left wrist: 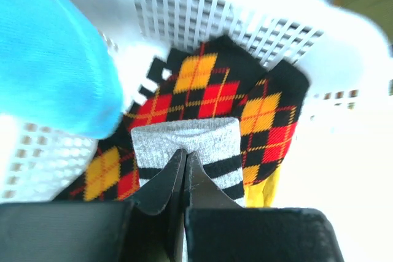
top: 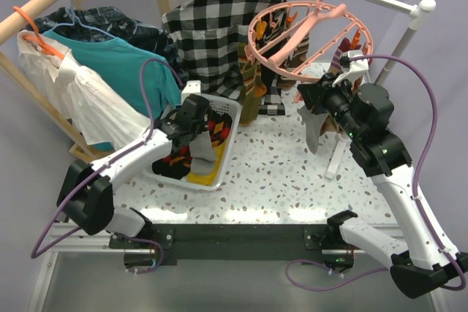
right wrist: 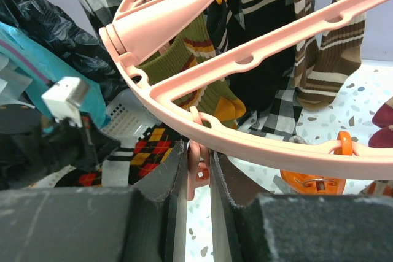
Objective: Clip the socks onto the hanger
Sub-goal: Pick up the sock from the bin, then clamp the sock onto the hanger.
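Observation:
In the white mesh basket (top: 228, 139) my left gripper (left wrist: 185, 154) is shut on the cuff of a grey sock (left wrist: 184, 134) with black stripes, which lies on red, yellow and black argyle socks (left wrist: 202, 87). From above, that gripper (top: 199, 134) sits low in the basket with the grey sock (top: 203, 151) under it. My right gripper (right wrist: 198, 151) is shut on a pink clip peg (right wrist: 198, 173) dangling from the salmon-pink hanger (right wrist: 264, 145). The hanger (top: 307, 34) hangs tilted from the white rail, and olive (right wrist: 196, 59), black (right wrist: 264, 41) and brown striped socks (right wrist: 331, 47) are clipped to it.
A black-and-white checked shirt (top: 212, 34) hangs behind the basket. Teal and white clothes (top: 110, 71) hang on the wooden rack at left. An orange peg (right wrist: 313, 179) hangs from the ring to the right of my fingers. A grey cloth (top: 313, 133) dangles below the right wrist.

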Tool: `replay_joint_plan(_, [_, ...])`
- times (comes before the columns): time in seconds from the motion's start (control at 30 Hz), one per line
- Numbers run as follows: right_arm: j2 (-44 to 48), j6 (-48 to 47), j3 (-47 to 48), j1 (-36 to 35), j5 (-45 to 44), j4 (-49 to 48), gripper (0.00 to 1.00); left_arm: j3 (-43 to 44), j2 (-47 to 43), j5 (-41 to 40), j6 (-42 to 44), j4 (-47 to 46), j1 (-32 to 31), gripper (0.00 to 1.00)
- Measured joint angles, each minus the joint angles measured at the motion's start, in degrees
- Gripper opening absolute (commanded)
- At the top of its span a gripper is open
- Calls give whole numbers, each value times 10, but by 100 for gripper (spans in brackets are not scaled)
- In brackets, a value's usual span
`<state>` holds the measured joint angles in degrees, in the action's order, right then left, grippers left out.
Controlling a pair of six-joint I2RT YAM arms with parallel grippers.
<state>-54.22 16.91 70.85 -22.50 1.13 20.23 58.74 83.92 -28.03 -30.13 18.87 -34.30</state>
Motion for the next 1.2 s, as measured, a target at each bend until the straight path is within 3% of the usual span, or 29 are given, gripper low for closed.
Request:
replay_joint_plan(0.27, [0,0,0,0,0,0,10,-21,-100,19,89,-78,-16,0])
replay_joint_plan(0.53, [0,0,0,0,0,0,10,-9,-187,141,189,-228,-42,0])
replay_joint_plan(0.83, [0,0,0,0,0,0,10,77,-197,323,229,-343,-90,0])
replay_joint_plan(1.03, [0,0,0,0,0,0,10,78,-182,382,238,-385,-116,0])
replay_joint_plan(1.2, [0,0,0,0,0,0,10,31,-144,409,238,-432,-131,0])
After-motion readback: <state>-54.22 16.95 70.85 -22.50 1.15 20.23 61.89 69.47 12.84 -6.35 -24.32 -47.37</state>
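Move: Over the bin, the left hand already pinches the gray sock; the pink clip on the hanger rim that the right hand keeps between its fingertips lies about 27 cm to the left hand's right, 5 cm back and 27 cm up. Another gray sock hangs just beyond that clip, some 30 cm right, 5 cm back and 17 cm up. Below the left hand are the bin's middle, 3 cm back and 9 cm down, and the argyle socks, 4 cm ahead, 3 cm right and 10 cm down. Rising fast out of the bin with the gray sock still pinched in shut fingers, the left hand climbs some 33 cm, then sweeps right and back towards the held clip and sinks about 5 cm at the end. On the way its wrist tips up and swings clockwise until the fingers point right and slightly up. The right hand stays still, holding the clip. ##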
